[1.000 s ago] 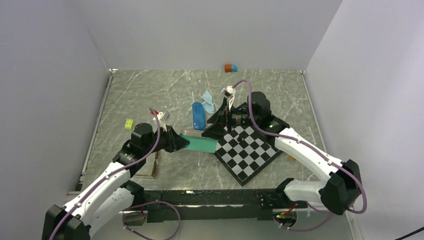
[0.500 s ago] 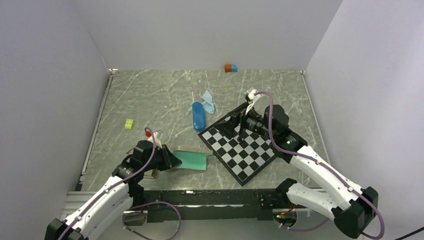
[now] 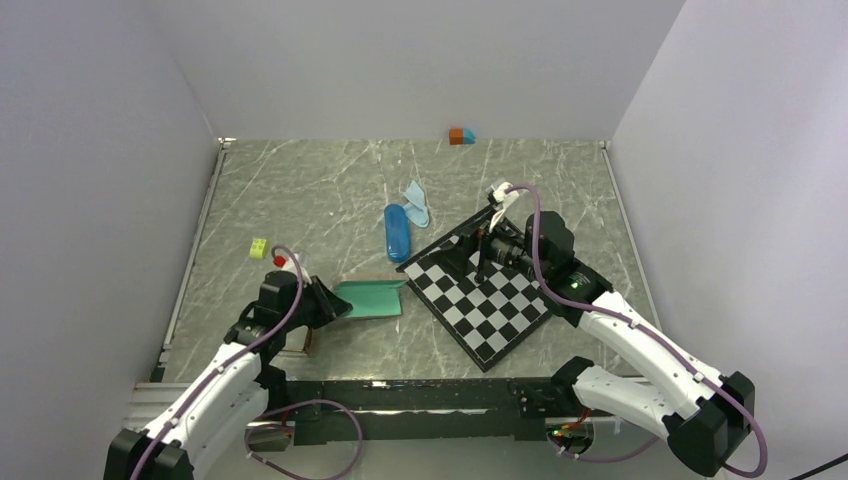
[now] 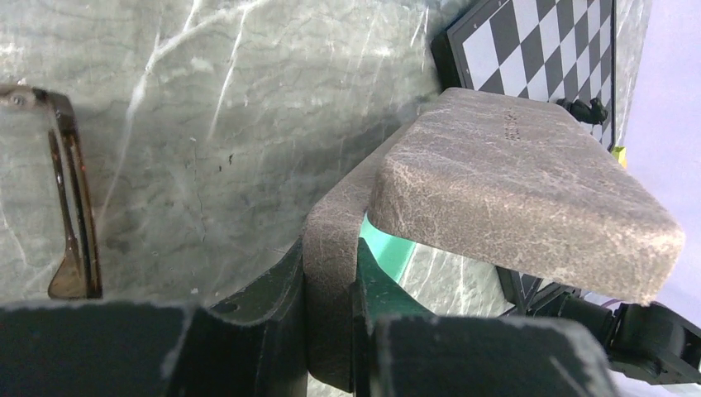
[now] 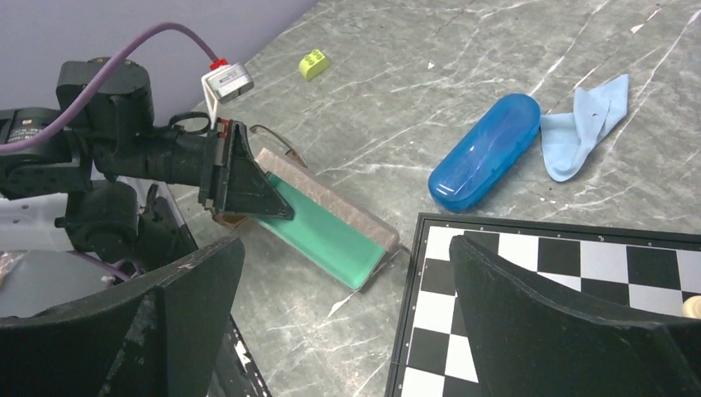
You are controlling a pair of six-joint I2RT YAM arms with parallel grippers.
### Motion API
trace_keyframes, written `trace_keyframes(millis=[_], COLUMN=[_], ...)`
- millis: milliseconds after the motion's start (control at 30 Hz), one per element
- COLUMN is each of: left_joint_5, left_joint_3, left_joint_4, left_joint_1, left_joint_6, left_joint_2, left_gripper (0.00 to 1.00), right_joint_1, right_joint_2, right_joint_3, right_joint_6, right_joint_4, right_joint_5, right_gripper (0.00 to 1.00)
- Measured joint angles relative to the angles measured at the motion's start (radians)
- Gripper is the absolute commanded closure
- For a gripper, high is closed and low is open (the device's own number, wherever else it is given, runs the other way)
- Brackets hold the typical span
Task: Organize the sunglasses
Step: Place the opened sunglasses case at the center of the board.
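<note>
My left gripper (image 3: 335, 303) is shut on the end of a brown case with a green lining (image 3: 372, 298), and the case wall sits pinched between its jaws (image 4: 331, 273). The case (image 5: 326, 219) lies tilted on the marble, just left of the chessboard. A thin brown-framed pair of sunglasses (image 4: 70, 207) lies on the table beside the left gripper, and part of it shows behind the case (image 5: 277, 142). My right gripper (image 5: 347, 273) stands wide open above the chessboard's near-left corner and holds nothing. The purple sunglasses are out of view.
A blue capsule case (image 3: 396, 231) and a light-blue cloth (image 3: 416, 202) lie behind the chessboard (image 3: 490, 300). A yellow-green brick (image 3: 259, 248) sits at the left. Orange and blue blocks (image 3: 461, 136) rest against the back wall.
The left gripper has drawn the brown case left and toward the near side. The right gripper backed away from the case to above the chessboard, then slowed almost to a stop.
</note>
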Motion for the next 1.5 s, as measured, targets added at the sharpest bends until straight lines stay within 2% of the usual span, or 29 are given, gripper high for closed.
trace_keyframes(millis=[33,133,167,267,367,600,767,867,967,1100,1333,1400,1500], left_joint_5=[0.01,0.027,0.032,0.034,0.035,0.032,0.036,0.042,0.064,0.044,-0.096,-0.13,-0.184], left_joint_3=[0.01,0.048,0.061,0.089,0.101,0.113,0.111,0.12,0.172,0.197,0.214,0.232,0.24], left_joint_4=[0.002,0.0,0.0,0.002,0.009,0.115,0.203,0.223,0.207,0.189,0.052,0.02,-0.024], left_joint_1=[0.006,0.011,0.012,0.013,0.018,0.019,0.064,0.089,0.098,0.099,0.104,0.104,0.107], left_joint_6=[0.012,0.054,0.068,0.101,0.112,0.098,0.078,0.085,0.109,0.14,0.156,0.166,0.174], left_joint_2=[0.02,0.076,0.096,0.148,0.188,0.277,0.336,0.374,0.433,0.471,0.476,0.479,0.48], left_gripper=[1.0,0.78,0.75,0.83,1.0,1.0,1.0,0.92,0.72,0.6,0.52,0.44,0.39], right_joint_1=[0.0,0.0,0.0,0.0,0.0,0.0,0.0,0.0,0.0,0.0,0.0,0.0,0.0], right_joint_2=[0.001,0.007,0.01,0.021,0.027,0.028,0.015,-0.002,-0.011,-0.012,-0.01,-0.008,-0.007], right_joint_3=[0.0,0.0,0.0,0.0,0.0,0.0,-0.002,-0.008,-0.011,-0.015,-0.017,-0.017,-0.017], right_joint_6=[0.0,-0.007,-0.008,-0.012,-0.016,-0.018,-0.018,-0.018,-0.018,-0.018,-0.018,-0.018,-0.018], right_joint_4=[0.0,0.0,0.0,-0.001,-0.002,-0.003,-0.003,-0.003,-0.003,-0.004,-0.002,-0.002,-0.002], right_joint_5=[0.0,-0.004,-0.005,-0.008,-0.009,-0.019,-0.026,-0.026,-0.026,-0.026,-0.027,-0.031,-0.031], right_gripper=[0.0,0.0,0.0,0.0,0.0,0.0,0.0,0.0,0.0,0.0,0.0,0.0,0.0])
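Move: The left hand already pinches the end wall of the opened sunglasses case, whose body reaches off to its right. The bare table spot where it will be set lies about 8 cm ahead, 3 cm right and 3 cm below. The blue glasses case is some 20 cm ahead and 13 right, the chessboard's middle 5 ahead and 36 right, the sunglasses 6 back and 14 left. From the right hand, the spot is roughly 27 cm left, 3 ahead, well below. Forward and nearly level, the left hand carries the opened sunglasses case about 6 cm over the table with its grip kept. Then the fingers open to roughly half and let go of the end wall, while the hand goes left about 5 cm and down 3 cm, the wrist rolling its left side up, some 20 degrees in all. The fingertips finish close around the case's left end. ##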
